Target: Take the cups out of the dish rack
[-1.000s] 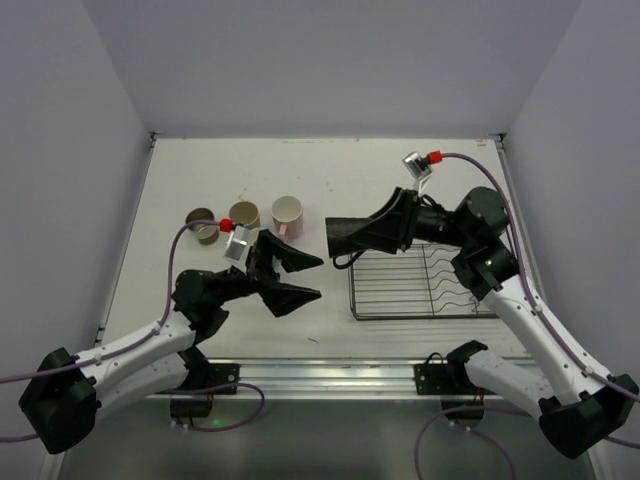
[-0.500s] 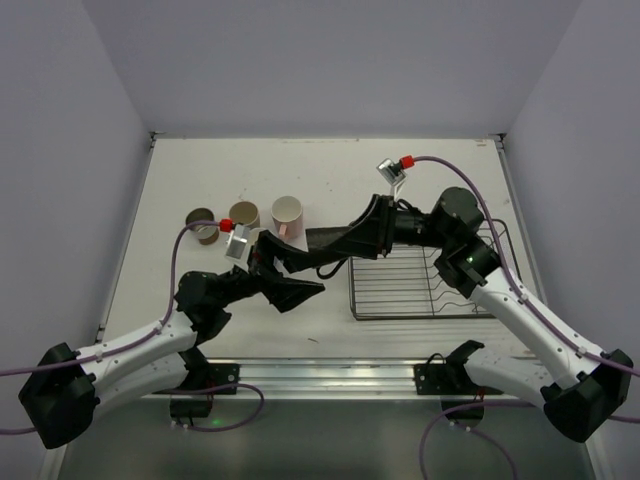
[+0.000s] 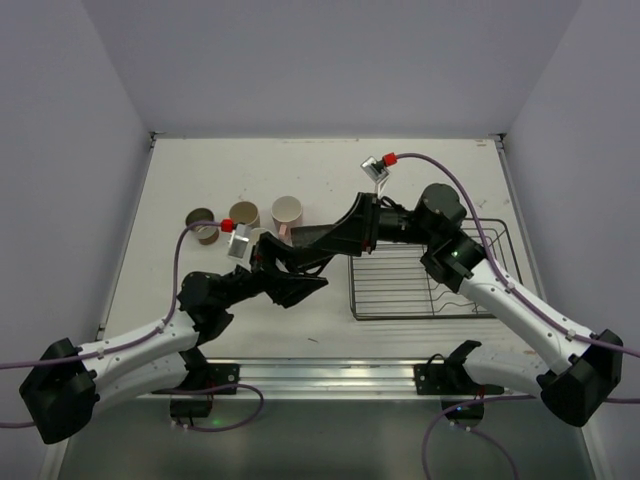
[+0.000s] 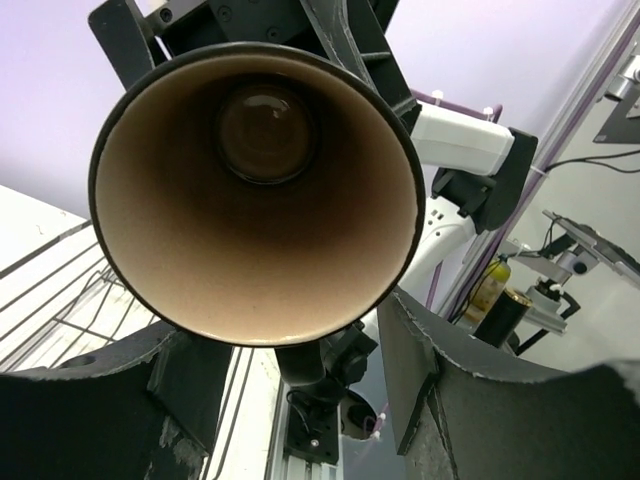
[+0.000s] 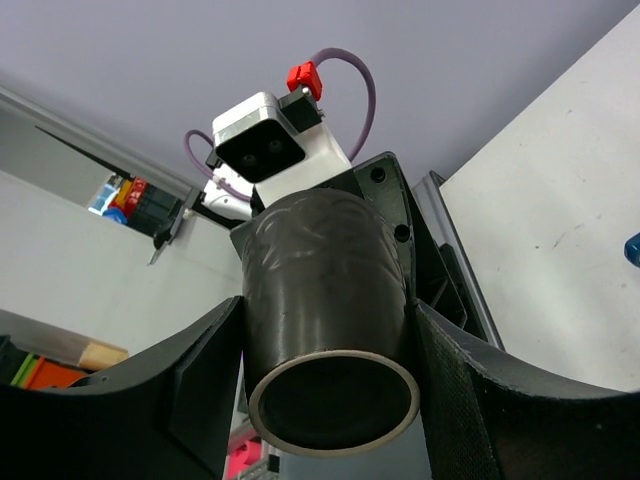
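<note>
A dark brown cup [image 5: 325, 300] hangs in the air left of the dish rack [image 3: 420, 285], with my right gripper [image 3: 312, 240] shut on its sides. In the left wrist view the cup's [image 4: 255, 190] tan inside faces the camera. My left gripper [image 3: 318, 272] stands open around the same cup, its fingers [image 4: 450, 390] on either side, and a gap shows at the right finger. Four more cups stand on the table at the back left: a brownish one [image 3: 203, 224], two beige ones [image 3: 244, 213] and a pink one [image 3: 287, 212].
The two arms meet over the middle of the table, just left of the rack. The rack's wires [image 4: 50, 290] show low at the left of the left wrist view. A bit of something blue [image 5: 632, 247] shows at the right edge of the right wrist view.
My right arm has carried the dark brown cup leftwards from over the rack to the left gripper. The left gripper's fingers have narrowed around the cup.
</note>
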Tool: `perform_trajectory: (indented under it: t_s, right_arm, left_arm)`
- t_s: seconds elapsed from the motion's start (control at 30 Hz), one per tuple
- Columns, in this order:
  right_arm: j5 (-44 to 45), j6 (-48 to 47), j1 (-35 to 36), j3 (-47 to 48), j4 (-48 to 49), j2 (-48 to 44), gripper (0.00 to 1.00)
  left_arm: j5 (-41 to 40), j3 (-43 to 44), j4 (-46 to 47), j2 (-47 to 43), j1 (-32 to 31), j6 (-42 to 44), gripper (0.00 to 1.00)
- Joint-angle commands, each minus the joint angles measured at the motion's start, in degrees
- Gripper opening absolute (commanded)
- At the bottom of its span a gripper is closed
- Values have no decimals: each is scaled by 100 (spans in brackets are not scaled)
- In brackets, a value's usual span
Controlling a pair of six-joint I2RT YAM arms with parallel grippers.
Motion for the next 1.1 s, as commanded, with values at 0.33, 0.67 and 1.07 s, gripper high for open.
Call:
perform_trajectory:
  t_s: [0.33,0.67,1.07]
  right_arm:
    - [827,297,309,-109,1025,-167,0]
    - [1240,314,573,-258,1104,-281,0]
    - [1416,-2,714,-180,604,-448,33]
  left_arm:
    - [-1323,-201,557,-481,-204,345,54]
    - [-1745,-254,592,-507,-301,371,40]
    - [-1886,-158,93,-770,-318,424,0]
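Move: The black cup, held sideways in the right gripper with its mouth facing the left hand, has its middle about 4 cm ahead of and 4 cm above the open left fingers, laterally level with them; from the right hand it lies some 2 cm left. Below on the table, roughly 28 cm under the left hand, are the white cup (about 25 ahead, 16 left), the pink cup (33 ahead, 9 left) and the dish rack (19 ahead, 29 right). The left hand rises and shifts left, just under 3 cm up and a little over 2 cm across, its fingertips swinging forward and tipping up about 10 degrees each, then closes from over half open onto the black cup's handle, pinching it between the fingertips. The right hand keeps its grip on the cup body and lifts about 2 cm with a small shift left, easing back slightly at the end while it rolls a little. ##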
